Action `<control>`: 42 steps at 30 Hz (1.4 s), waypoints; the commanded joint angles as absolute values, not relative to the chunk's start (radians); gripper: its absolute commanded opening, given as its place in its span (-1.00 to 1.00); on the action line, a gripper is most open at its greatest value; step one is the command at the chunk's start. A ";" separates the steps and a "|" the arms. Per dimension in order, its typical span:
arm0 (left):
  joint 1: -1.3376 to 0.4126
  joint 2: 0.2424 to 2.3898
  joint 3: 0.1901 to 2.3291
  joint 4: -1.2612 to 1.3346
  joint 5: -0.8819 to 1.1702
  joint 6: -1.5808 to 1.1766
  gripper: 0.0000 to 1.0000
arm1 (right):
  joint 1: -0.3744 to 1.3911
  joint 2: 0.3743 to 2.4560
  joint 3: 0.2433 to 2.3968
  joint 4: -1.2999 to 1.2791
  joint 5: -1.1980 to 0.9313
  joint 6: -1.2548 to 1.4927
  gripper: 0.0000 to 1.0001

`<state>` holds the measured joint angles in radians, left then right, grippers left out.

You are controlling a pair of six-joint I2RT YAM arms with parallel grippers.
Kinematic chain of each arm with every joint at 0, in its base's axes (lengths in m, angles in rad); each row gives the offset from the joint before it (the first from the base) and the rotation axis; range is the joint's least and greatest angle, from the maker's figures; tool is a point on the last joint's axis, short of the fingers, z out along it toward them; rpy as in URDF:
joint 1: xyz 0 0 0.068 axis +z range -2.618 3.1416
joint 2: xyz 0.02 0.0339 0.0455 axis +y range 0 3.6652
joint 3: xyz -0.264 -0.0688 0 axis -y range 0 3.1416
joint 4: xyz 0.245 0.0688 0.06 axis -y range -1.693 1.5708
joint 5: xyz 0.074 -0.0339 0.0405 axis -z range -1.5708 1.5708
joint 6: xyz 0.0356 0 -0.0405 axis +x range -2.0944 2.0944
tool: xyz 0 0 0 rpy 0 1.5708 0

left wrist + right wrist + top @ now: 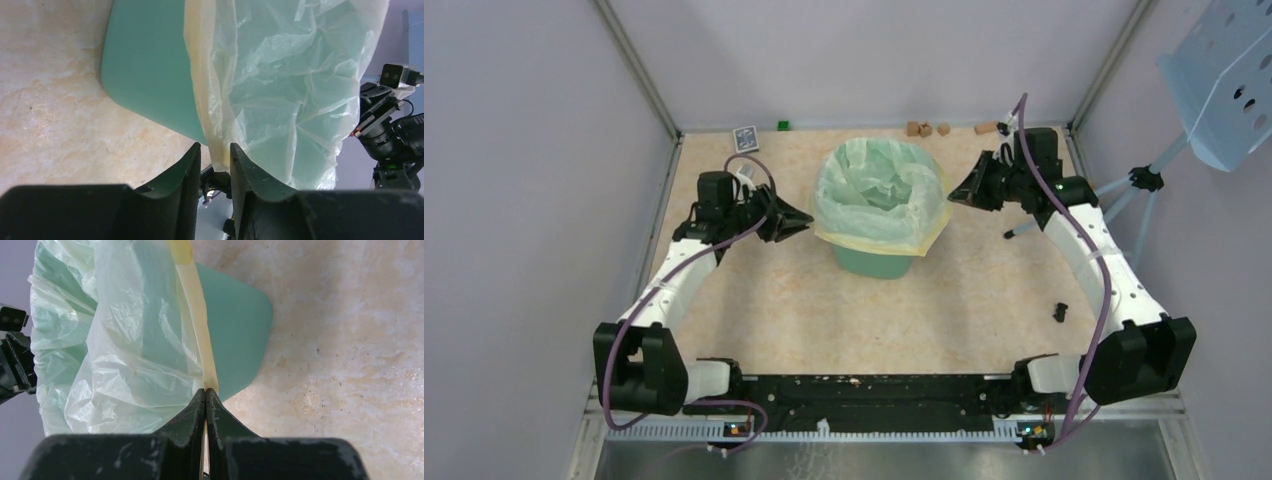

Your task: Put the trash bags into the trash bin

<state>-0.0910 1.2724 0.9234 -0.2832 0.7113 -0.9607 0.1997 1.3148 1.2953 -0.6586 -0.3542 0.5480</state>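
Note:
The mint-green trash bin (874,262) stands mid-table. A pale-yellow translucent trash bag (879,195) is draped over its mouth, its yellower rim hanging down the outside. My left gripper (802,222) is at the bin's left side. In the left wrist view its jaws (215,147) stand a finger-width apart, with the bag's rim (217,150) hanging in the gap against the right finger, beside the bin wall (150,65). My right gripper (954,195) is at the bin's right side. There the jaws (206,390) are shut on the yellow rim band (197,325) of the bag (125,340).
Along the back edge lie a small patterned box (745,138), a green cube (782,125) and several brown blocks (927,129). A small black object (1061,311) lies near the right arm. A tripod (1124,190) and a blue perforated panel (1229,80) stand at the right.

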 commanded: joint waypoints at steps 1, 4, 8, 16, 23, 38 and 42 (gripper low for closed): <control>-0.087 1.275 0.906 -0.176 0.752 -0.991 -0.34 | 0.193 1.310 1.285 -0.644 -0.399 0.541 -1.00; -0.087 1.280 0.867 -0.108 0.768 -1.039 -0.59 | 0.193 1.309 1.257 -0.638 -0.415 0.543 -1.00; -0.087 1.299 0.862 -0.097 0.752 -0.999 -1.00 | 0.193 1.312 1.216 -0.623 -0.415 0.545 -1.00; -0.091 1.379 0.829 -0.035 0.757 -0.956 -1.00 | 0.193 1.347 1.167 -0.608 -0.398 0.528 -1.00; -0.098 1.457 0.805 0.026 0.749 -0.896 -1.00 | 0.195 1.390 1.072 -0.477 -0.406 0.566 -1.00; -0.089 1.575 0.998 -0.118 0.627 -0.667 -1.00 | 0.233 1.495 1.060 -0.388 -0.234 0.560 -1.00; -0.075 1.572 1.011 -0.110 0.577 -0.674 -1.00 | 0.233 1.495 1.068 -0.391 -0.153 0.538 -0.97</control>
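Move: At the left hand, the hem's left corner lies between the half-open pads, about 1 cm to the right and at hand height; the trash bin's middle is some 13 cm right, 4 cm ahead and 8 cm lower. The right hand already has the hem's right edge at its shut tips, 0 cm off; from there the bin's middle lies about 12 cm left, 1 cm ahead and roughly 11 cm below. Closing the left fingers to pinch the hem, the left hand then pulls it down about 8 cm beside the bin, curving forward some 6 cm along the bin's left side towards the end. The right hand, keeping its pinch, draws its edge down about 13 cm beside the right wall, its fingers tipping down some 10 degrees. ##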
